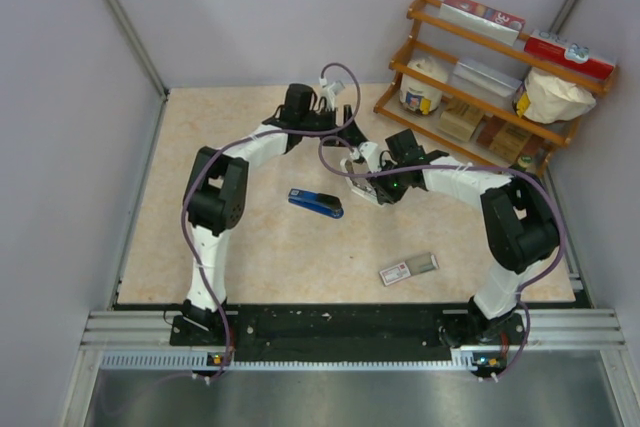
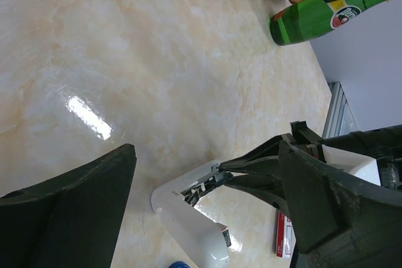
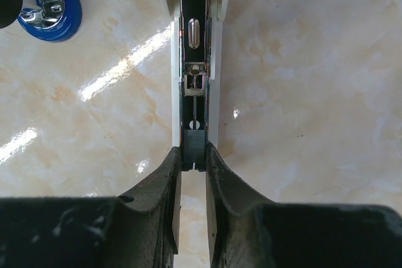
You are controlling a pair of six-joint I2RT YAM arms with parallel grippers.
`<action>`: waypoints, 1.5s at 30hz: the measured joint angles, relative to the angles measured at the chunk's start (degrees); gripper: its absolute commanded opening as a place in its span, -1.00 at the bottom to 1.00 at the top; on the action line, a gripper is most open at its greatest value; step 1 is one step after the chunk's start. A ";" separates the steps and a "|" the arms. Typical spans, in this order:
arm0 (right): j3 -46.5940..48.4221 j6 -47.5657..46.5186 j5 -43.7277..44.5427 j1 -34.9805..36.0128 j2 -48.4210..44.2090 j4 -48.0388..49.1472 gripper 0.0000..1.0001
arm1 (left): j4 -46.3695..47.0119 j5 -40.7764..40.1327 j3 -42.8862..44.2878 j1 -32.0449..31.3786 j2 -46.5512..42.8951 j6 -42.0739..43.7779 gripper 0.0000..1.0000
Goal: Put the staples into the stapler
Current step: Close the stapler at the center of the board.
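The blue stapler (image 1: pixel 316 203) lies closed on the table left of centre; its front end (image 3: pixel 50 4) shows in the right wrist view. A white stapler (image 2: pixel 188 218) stands hinged open in a V between both arms. My right gripper (image 3: pixel 195 166) is shut on the end of its dark metal inner rail (image 3: pixel 195 92). My left gripper (image 2: pixel 207 155) hangs open just above the white stapler, touching nothing. The staples' red-and-white box (image 1: pixel 408 269) with its grey tray pulled out lies near the front right. I cannot make out the strips themselves.
A wooden rack (image 1: pixel 480 42) with boxes, jars and bags stands at the back right corner. A green bottle (image 2: pixel 326 14) stands beside it. Grey walls close in the table on three sides, and a metal rail (image 1: pixel 350 327) runs along the front.
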 measured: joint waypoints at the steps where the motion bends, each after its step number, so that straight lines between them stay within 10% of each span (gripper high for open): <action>1: 0.00 -0.04 -0.07 0.00 0.00 0.00 -0.80 | 0.13 -0.33 -0.63 0.00 -0.33 -0.35 0.97; 32: -0.02 0.57 -1.14 -0.59 0.04 0.17 -0.87 | -1.57 -20.28 -13.73 -2.86 -12.98 -11.80 0.97; 45: -0.02 0.55 -1.33 -0.59 0.61 0.61 -0.87 | -7.17 -30.73 -14.84 3.13 -20.85 1.27 0.98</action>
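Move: The opened white stapler has its middle about 9 cm back of the left hand, 2 cm to its right and 11 cm below. The right hand already has the front end of that stapler's metal magazine between its fingers, the middle lying about 3 cm ahead, 4 cm left and level with it. The blue stapler lies about 2 cm back and 15 cm left of the right hand; the staple box some 17 cm back and 7 cm right. The right hand stays in place, low over the board, and keeps its pinch on the front end of the white stapler's magazine. The left hand, wide open and empty, first eases about 2 cm back and 2 cm left, sinking slightly, then pauses there while it turns, and finally sweeps left and away from the white stapler, some 8 cm more with a smaller forward and upward part, its fingers swinging about 30 degrees counter-clockwise overall and tipping further down. ##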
